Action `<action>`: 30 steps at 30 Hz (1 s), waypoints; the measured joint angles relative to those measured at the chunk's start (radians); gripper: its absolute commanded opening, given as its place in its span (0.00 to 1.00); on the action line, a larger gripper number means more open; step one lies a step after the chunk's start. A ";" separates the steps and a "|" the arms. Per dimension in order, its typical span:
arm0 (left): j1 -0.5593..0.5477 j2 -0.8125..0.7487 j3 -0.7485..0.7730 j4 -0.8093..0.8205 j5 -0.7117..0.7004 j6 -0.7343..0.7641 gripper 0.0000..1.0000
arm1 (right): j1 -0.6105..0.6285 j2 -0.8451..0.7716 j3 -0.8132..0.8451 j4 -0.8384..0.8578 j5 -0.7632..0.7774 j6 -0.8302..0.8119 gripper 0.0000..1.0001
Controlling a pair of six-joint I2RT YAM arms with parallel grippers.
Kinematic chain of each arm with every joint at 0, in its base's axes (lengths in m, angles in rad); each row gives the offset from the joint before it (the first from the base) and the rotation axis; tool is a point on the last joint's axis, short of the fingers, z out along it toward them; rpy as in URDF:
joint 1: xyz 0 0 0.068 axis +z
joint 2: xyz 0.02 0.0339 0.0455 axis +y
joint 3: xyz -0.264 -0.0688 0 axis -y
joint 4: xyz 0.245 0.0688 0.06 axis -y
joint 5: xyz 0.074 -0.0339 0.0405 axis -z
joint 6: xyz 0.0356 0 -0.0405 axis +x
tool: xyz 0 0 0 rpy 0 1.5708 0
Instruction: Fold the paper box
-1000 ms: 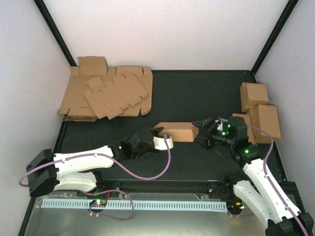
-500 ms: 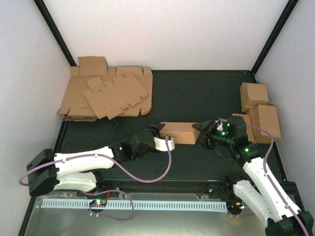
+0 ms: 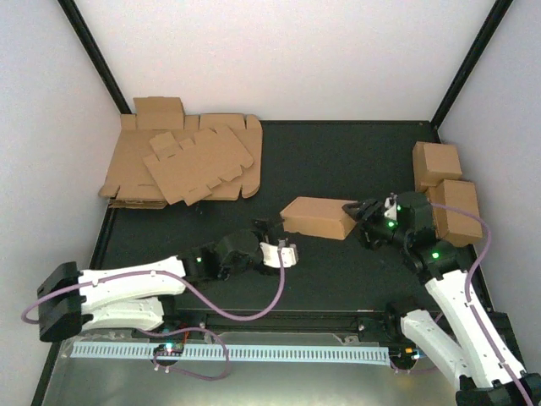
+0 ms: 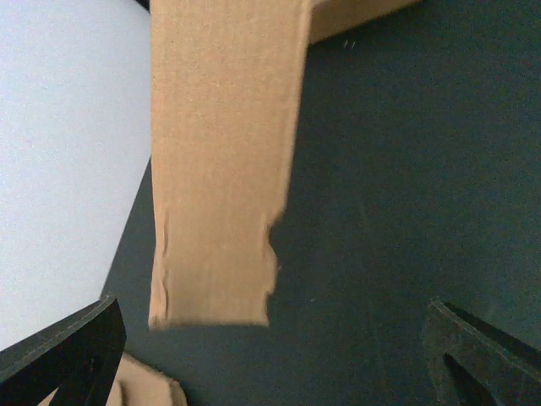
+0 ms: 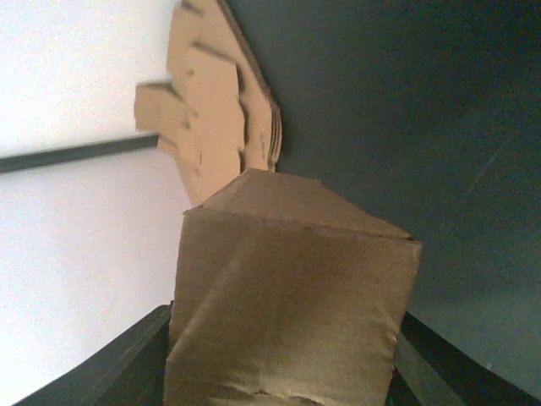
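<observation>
The paper box [image 3: 318, 217] is a folded brown oblong. It lies tilted at mid-table, its right end between the fingers of my right gripper [image 3: 359, 211]. In the right wrist view the paper box [image 5: 287, 296] fills the space between both fingers, and my right gripper [image 5: 283, 376] is shut on its sides. My left gripper [image 3: 275, 238] stands open just near-left of the box, apart from it. The left wrist view shows the paper box [image 4: 221, 161] ahead of my left gripper [image 4: 270, 347], whose wide jaws hold nothing.
A heap of flat brown cardboard blanks [image 3: 182, 162] lies at the back left, also in the right wrist view as the blanks [image 5: 215, 110]. Three folded boxes [image 3: 437, 165] [image 3: 456, 210] stand along the right edge. Black frame posts run up the corners.
My left gripper has opened wide and drawn back from the box's left end. My right gripper has closed on the right end and swung the box away and to the right, tilted.
</observation>
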 measured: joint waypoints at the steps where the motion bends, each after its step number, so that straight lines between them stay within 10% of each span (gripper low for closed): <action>1: -0.004 -0.024 -0.005 -0.012 0.014 -0.013 0.99 | 0.000 0.000 0.024 -0.028 0.036 -0.021 0.51; 30: -0.016 -0.333 -0.027 -0.102 0.257 -0.454 0.99 | -0.071 0.174 0.501 -0.485 0.828 -0.354 0.45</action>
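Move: The right hand already grips the box by its right end; the near finished box lies about 20 cm to the right of it, 4 cm ahead and 17 cm below. The large box stands about 9 cm right of that one and 1 cm farther out, the far box 5 cm right of it and 13 cm farther out. The empty left hand has the held box about 9 cm to its right, 3 cm ahead, near its own height. Rightwards and climbing, the right hand keeps its grip and carries the box about 15 cm towards the finished boxes, rising some 8 cm, its fingers swinging clockwise from forward-left to roughly forward and down. The left hand, already wide open, backs and lifts away from the box's left end, its fingers swinging further right and levelling. ##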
